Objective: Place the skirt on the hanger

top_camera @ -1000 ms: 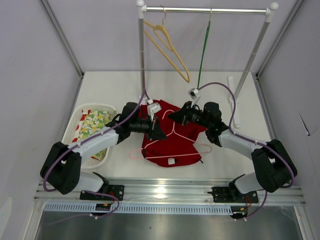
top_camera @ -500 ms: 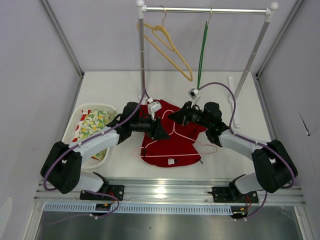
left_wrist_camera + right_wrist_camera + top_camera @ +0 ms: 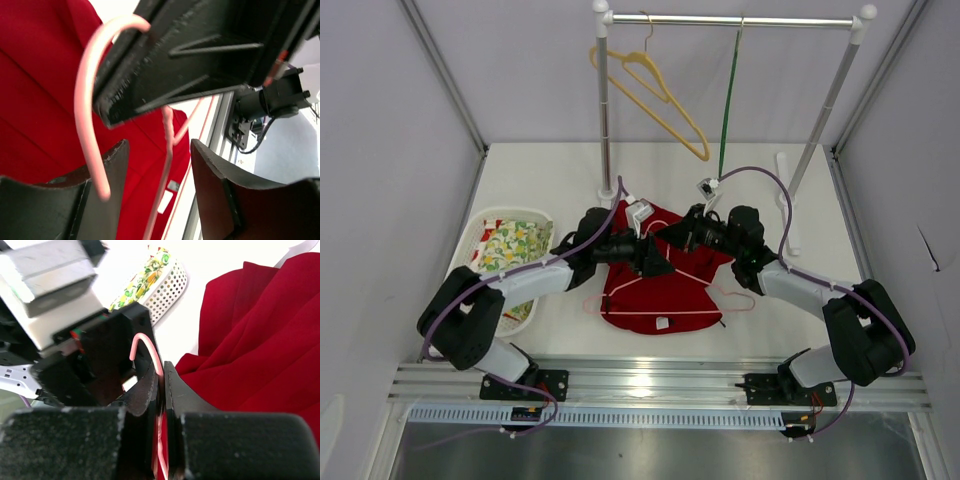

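The red skirt (image 3: 665, 288) lies flat on the table between the two arms. The pale pink hanger (image 3: 672, 272) rests on top of it, hook end raised. My right gripper (image 3: 161, 382) is shut on the hanger (image 3: 150, 351) just below its hook, above the skirt (image 3: 260, 340). My left gripper (image 3: 157, 172) is open, and the hanger's neck (image 3: 167, 145) passes between its fingers (image 3: 110, 185) without touching them. The hook (image 3: 86, 95) curves up beside the right gripper's black body. From above, the left gripper (image 3: 658, 262) and right gripper (image 3: 668, 234) meet over the skirt's upper half.
A white basket (image 3: 470, 262) with yellow-green floral cloth sits at the left. A clothes rail (image 3: 735, 20) stands at the back with a yellow hanger (image 3: 655, 95) and a dark green hanger (image 3: 725, 110) on it. Its white foot (image 3: 785, 200) lies right of the skirt.
My left gripper has opened, letting go of the hanger, and has reached further right along it. The right gripper keeps its hold. The yellow hanger on the rail has swung.
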Controlling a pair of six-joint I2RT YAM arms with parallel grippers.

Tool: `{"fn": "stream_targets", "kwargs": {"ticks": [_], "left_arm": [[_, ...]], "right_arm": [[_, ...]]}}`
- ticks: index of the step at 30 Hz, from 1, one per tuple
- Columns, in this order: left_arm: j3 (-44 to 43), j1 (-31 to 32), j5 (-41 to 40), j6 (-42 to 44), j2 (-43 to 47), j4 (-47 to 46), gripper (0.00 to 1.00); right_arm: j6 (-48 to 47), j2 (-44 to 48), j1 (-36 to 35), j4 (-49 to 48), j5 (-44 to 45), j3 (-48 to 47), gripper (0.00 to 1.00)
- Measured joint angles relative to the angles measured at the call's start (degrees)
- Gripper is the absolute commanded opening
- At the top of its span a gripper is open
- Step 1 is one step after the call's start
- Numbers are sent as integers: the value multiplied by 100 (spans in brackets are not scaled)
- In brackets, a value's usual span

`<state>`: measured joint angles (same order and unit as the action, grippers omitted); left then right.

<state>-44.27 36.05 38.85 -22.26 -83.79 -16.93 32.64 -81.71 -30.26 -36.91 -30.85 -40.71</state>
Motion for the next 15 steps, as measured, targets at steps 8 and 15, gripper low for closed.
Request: {"fn": "stream_targets", "kwargs": {"ticks": [8,15], "left_arm": [[153,98,-72,-511,-411,-975,53],[208,116,-66,-826,-474,-1513,19]], "right_arm": [[37,0,2,-28,2,0,0],[31,17,7,-26,2,9,0]]}}
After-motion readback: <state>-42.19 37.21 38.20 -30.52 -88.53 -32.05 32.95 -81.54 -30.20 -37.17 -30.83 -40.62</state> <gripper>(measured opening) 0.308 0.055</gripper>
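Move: The neck of the pink hanger, where its shoulders fork, lies about 2 cm to the right of my open left fingers, about 1 cm ahead and near their height. My right gripper, pinching the hook's shank, is some 6 cm ahead, 2 cm left and a little higher. The red skirt's middle is almost straight below, roughly 12 cm down. From my right hand the neck is about 5 cm back, 3 cm right and slightly lower. I slide my left hand about 2 cm to the right and slightly forward, in under my right gripper, dipping about 1 cm and coming back up as its fingertips tip up some 5 degrees. Near the end I start bringing the left fingers together around the hanger's neck, to roughly half their starting gap; my right hand stays still and keeps its pinch on the shank. ##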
